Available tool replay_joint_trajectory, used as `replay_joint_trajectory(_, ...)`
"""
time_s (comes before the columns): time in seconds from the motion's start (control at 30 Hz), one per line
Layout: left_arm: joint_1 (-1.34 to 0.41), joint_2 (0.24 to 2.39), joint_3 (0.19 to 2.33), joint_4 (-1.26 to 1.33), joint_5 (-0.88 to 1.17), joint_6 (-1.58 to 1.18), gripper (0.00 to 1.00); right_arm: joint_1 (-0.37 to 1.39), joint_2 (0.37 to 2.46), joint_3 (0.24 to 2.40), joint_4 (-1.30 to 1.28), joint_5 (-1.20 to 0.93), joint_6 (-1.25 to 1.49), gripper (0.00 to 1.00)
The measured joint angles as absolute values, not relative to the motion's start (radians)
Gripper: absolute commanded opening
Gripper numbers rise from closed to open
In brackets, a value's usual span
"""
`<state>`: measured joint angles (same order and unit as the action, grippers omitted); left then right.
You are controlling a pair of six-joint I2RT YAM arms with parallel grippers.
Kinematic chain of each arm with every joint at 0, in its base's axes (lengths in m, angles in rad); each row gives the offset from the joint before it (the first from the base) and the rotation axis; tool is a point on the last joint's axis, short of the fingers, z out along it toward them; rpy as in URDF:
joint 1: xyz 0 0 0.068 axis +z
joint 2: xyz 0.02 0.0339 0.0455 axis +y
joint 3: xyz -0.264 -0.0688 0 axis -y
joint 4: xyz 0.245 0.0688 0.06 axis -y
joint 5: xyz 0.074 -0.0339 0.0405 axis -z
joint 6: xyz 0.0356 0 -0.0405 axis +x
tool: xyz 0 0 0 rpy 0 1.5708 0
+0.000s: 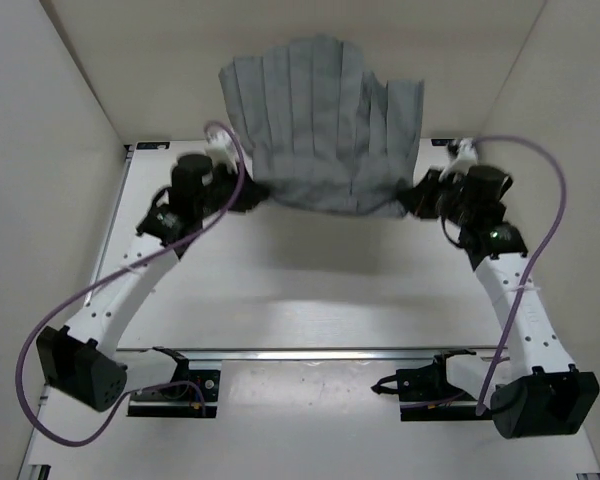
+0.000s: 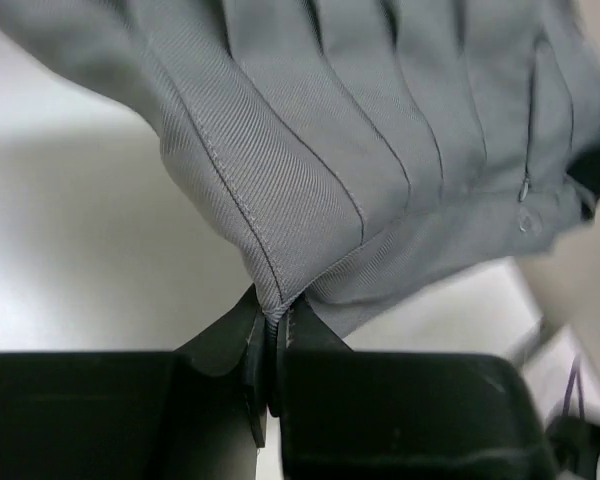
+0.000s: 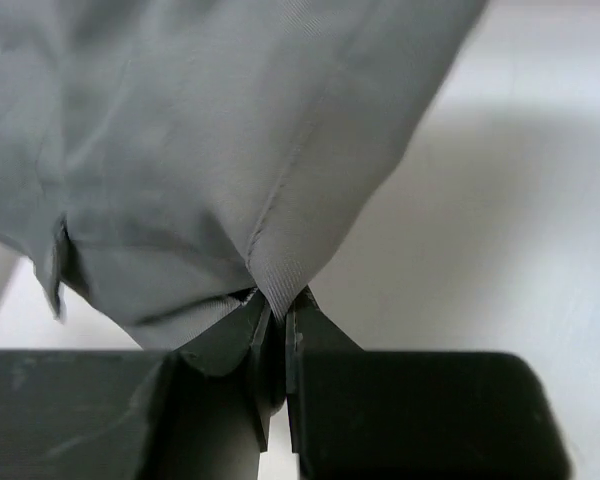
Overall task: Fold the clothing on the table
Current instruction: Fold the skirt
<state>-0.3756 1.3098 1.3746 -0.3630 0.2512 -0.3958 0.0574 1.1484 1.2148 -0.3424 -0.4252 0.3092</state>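
The clothing (image 1: 320, 125), a grey pleated garment, hangs spread in the air over the far part of the table (image 1: 310, 290), held up by both arms. My left gripper (image 1: 252, 192) is shut on its lower left corner. In the left wrist view the clothing (image 2: 360, 150) fans away from my left gripper (image 2: 275, 322), whose jaws pinch a seamed fold. My right gripper (image 1: 408, 198) is shut on the lower right corner. The right wrist view shows the clothing (image 3: 210, 130) rising from my right gripper (image 3: 280, 305).
White walls (image 1: 40, 150) close in the table on the left, right and back. A silver rail (image 1: 320, 352) crosses the near side, with both arm bases (image 1: 75, 365) in front of it. Purple cables (image 1: 550, 200) loop beside each arm.
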Motion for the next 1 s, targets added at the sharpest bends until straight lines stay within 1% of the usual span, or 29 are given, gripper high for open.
replay_joint_trajectory(0.07,-0.429,1.225,1.153,-0.358,0.226,-0.411,0.00,0.060,1.064,1.017,-0.363,-0.411,0.311,0.00)
replay_joint_trajectory(0.17,-0.498,1.144,0.842,-0.413,0.207,-0.468,0.00,0.095,1.015,0.769,-0.453,-0.408,0.341,0.00)
replay_joint_trajectory(0.27,-0.530,1.032,0.651,-0.514,0.234,-0.550,0.00,0.146,0.925,0.624,-0.563,-0.448,0.392,0.00)
replay_joint_trajectory(0.37,-0.493,0.895,0.632,-0.542,0.267,-0.604,0.00,0.142,0.875,0.617,-0.592,-0.494,0.419,0.00)
replay_joint_trajectory(0.43,-0.441,0.884,0.673,-0.509,0.292,-0.612,0.00,0.118,0.908,0.639,-0.563,-0.524,0.423,0.00)
replay_joint_trajectory(0.5,-0.395,0.957,0.723,-0.453,0.321,-0.610,0.00,0.091,0.979,0.668,-0.518,-0.551,0.423,0.00)
replay_joint_trajectory(0.57,-0.369,1.090,0.770,-0.396,0.330,-0.599,0.00,0.074,1.079,0.703,-0.464,-0.558,0.422,0.00)
replay_joint_trajectory(0.6,-0.361,1.171,0.794,-0.379,0.331,-0.590,0.04,0.069,1.135,0.718,-0.445,-0.557,0.421,0.00)
replay_joint_trajectory(0.63,-0.354,1.264,0.822,-0.367,0.332,-0.582,0.12,0.067,1.198,0.730,-0.425,-0.553,0.420,0.02)
replay_joint_trajectory(0.67,-0.346,1.357,0.853,-0.363,0.336,-0.574,0.29,0.065,1.257,0.743,-0.417,-0.553,0.421,0.10)
replay_joint_trajectory(0.7,-0.338,1.442,0.884,-0.364,0.337,-0.561,0.46,0.064,1.306,0.754,-0.408,-0.556,0.424,0.25)
replay_joint_trajectory(0.73,-0.331,1.516,0.915,-0.365,0.332,-0.544,0.53,0.064,1.357,0.767,-0.397,-0.549,0.424,0.41)
replay_joint_trajectory(0.77,-0.319,1.585,0.948,-0.367,0.327,-0.536,0.70,0.062,1.399,0.779,-0.389,-0.542,0.430,0.47)
replay_joint_trajectory(0.8,-0.306,1.642,0.980,-0.374,0.324,-0.525,0.94,0.060,1.437,0.795,-0.381,-0.535,0.434,0.69)
replay_joint_trajectory(0.83,-0.295,1.679,1.008,-0.382,0.323,-0.511,0.98,0.055,1.465,0.810,-0.368,-0.536,0.444,0.89)
replay_joint_trajectory(0.87,-0.286,1.715,1.042,-0.392,0.321,-0.510,0.98,0.050,1.485,0.822,-0.350,-0.537,0.458,0.93)
replay_joint_trajectory(0.9,-0.279,1.739,1.077,-0.402,0.315,-0.505,0.99,0.045,1.497,0.836,-0.333,-0.538,0.463,0.94)
replay_joint_trajectory(1.0,-0.262,1.753,1.160,-0.408,0.302,-0.481,0.99,0.027,1.505,0.891,-0.305,-0.528,0.467,0.94)
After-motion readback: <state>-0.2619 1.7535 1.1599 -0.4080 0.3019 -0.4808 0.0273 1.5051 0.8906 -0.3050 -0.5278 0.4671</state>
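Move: Still pinched by its waistband corners, the skirt is flung out ahead: its middle is about 14 cm forward and 11 to the right of the left hand, nearly level with it. Its laying spot on the bare table is roughly 5 cm back, 3 left and 30 below. From the right hand the skirt's middle lies some 15 cm ahead and 15 left, and its laying spot about 7 back, 2 left and 28 below. Both hands whip the skirt down and some 16 cm back, then go forward low over the table, opening wide. ##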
